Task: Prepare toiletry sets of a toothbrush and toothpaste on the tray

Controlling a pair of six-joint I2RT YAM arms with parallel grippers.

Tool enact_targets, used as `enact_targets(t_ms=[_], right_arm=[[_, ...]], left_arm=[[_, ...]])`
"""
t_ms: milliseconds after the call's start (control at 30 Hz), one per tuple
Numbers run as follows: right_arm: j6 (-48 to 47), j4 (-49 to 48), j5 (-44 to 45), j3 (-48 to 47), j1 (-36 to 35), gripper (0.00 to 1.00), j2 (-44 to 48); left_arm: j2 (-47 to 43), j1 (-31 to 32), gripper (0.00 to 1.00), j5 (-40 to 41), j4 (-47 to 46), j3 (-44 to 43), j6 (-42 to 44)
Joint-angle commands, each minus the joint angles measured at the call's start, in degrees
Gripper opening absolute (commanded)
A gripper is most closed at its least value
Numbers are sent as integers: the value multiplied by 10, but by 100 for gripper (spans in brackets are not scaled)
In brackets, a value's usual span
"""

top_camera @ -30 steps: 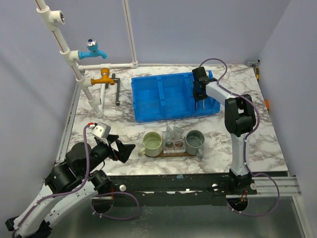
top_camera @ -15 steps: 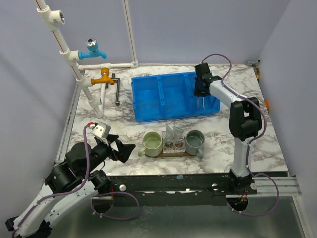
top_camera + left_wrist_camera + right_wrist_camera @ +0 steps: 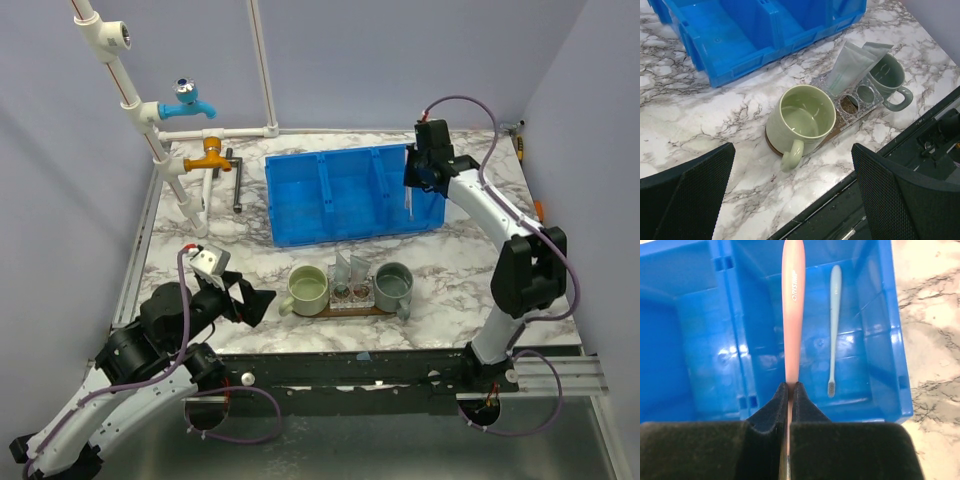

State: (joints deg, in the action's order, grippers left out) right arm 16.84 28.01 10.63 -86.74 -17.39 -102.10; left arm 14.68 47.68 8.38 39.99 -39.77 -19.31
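Observation:
My right gripper (image 3: 790,390) is shut on a pink toothbrush (image 3: 792,315), which hangs over the blue bin (image 3: 685,340). From above, this gripper (image 3: 412,185) sits over the bin's right end with the brush (image 3: 408,202) dangling below it. A light-blue toothbrush (image 3: 834,325) lies in the bin's right compartment. Two whitish-grey toothpaste tubes (image 3: 852,62) lean in a small holder on the dark-brown tray (image 3: 771,144), between a pale green cup (image 3: 807,117) and a grey-green cup (image 3: 887,77). My left gripper (image 3: 793,147) is open and holds nothing, near the green cup's handle.
White pipework with a blue tap (image 3: 187,100) and an orange tap (image 3: 208,155) stands at the back left, with a dark metal tool (image 3: 237,180) beside it. The table's black front rail (image 3: 900,145) runs close under my left gripper. The walls close in on three sides.
My right arm has lifted with the pink toothbrush, from inside the bin's right end to above it. My left arm has shifted only slightly.

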Motion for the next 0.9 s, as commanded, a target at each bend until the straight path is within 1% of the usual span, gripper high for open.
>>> enact_targets(t_ms=[0,200,300,400,633,733,867], right_arm=[[-17,-12,-85,40,2,0,74],[-41,-14,-210,96,1,0,177],[-57,-1,-292,111,-2,0,217],[-76,20,-377,119,-12,0,236],[-96,32,-525,141,-46,0,287],[-109,47,-568,133,-76,0,289],[-132,78,-584,117,-126,0,279]], left_arm=[[6,-2,99,-4,4,-7,-5],[19,-2,99,-14,4,-16,-4],[30,-2,99,-26,-1,-21,-4],[38,-2,99,-36,-10,-26,-1],[53,-2,99,-72,-17,-55,1],[58,-2,99,-90,-23,-65,-8],[73,-2,99,-121,-20,-85,-19]])
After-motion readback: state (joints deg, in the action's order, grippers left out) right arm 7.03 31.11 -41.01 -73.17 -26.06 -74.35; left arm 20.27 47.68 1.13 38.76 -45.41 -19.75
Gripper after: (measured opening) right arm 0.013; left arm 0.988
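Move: Behind and to the left of the right hand, which already holds the pink toothbrush over the blue bin, the clear holder stands about 22 cm back, 15 cm left and 11 cm below. The green mug stands some 10 cm left of the holder, the grey mug about 9 cm right of it. The other toothbrush lies in the bin, 4 cm ahead, 4 cm right and 14 cm lower. From the left hand, the holder is roughly 10 cm ahead, 19 cm right and 16 cm below. Drawing back out over the bin's near edge, the right hand carries the pinched toothbrush about 21 cm back and 13 cm left towards the clear holder, rising 11 cm, mostly early on. The wrist swings counter-clockwise, some 55 degrees, with its left side rolling up. Late on, the open left hand lifts about 3 cm and edges right. ##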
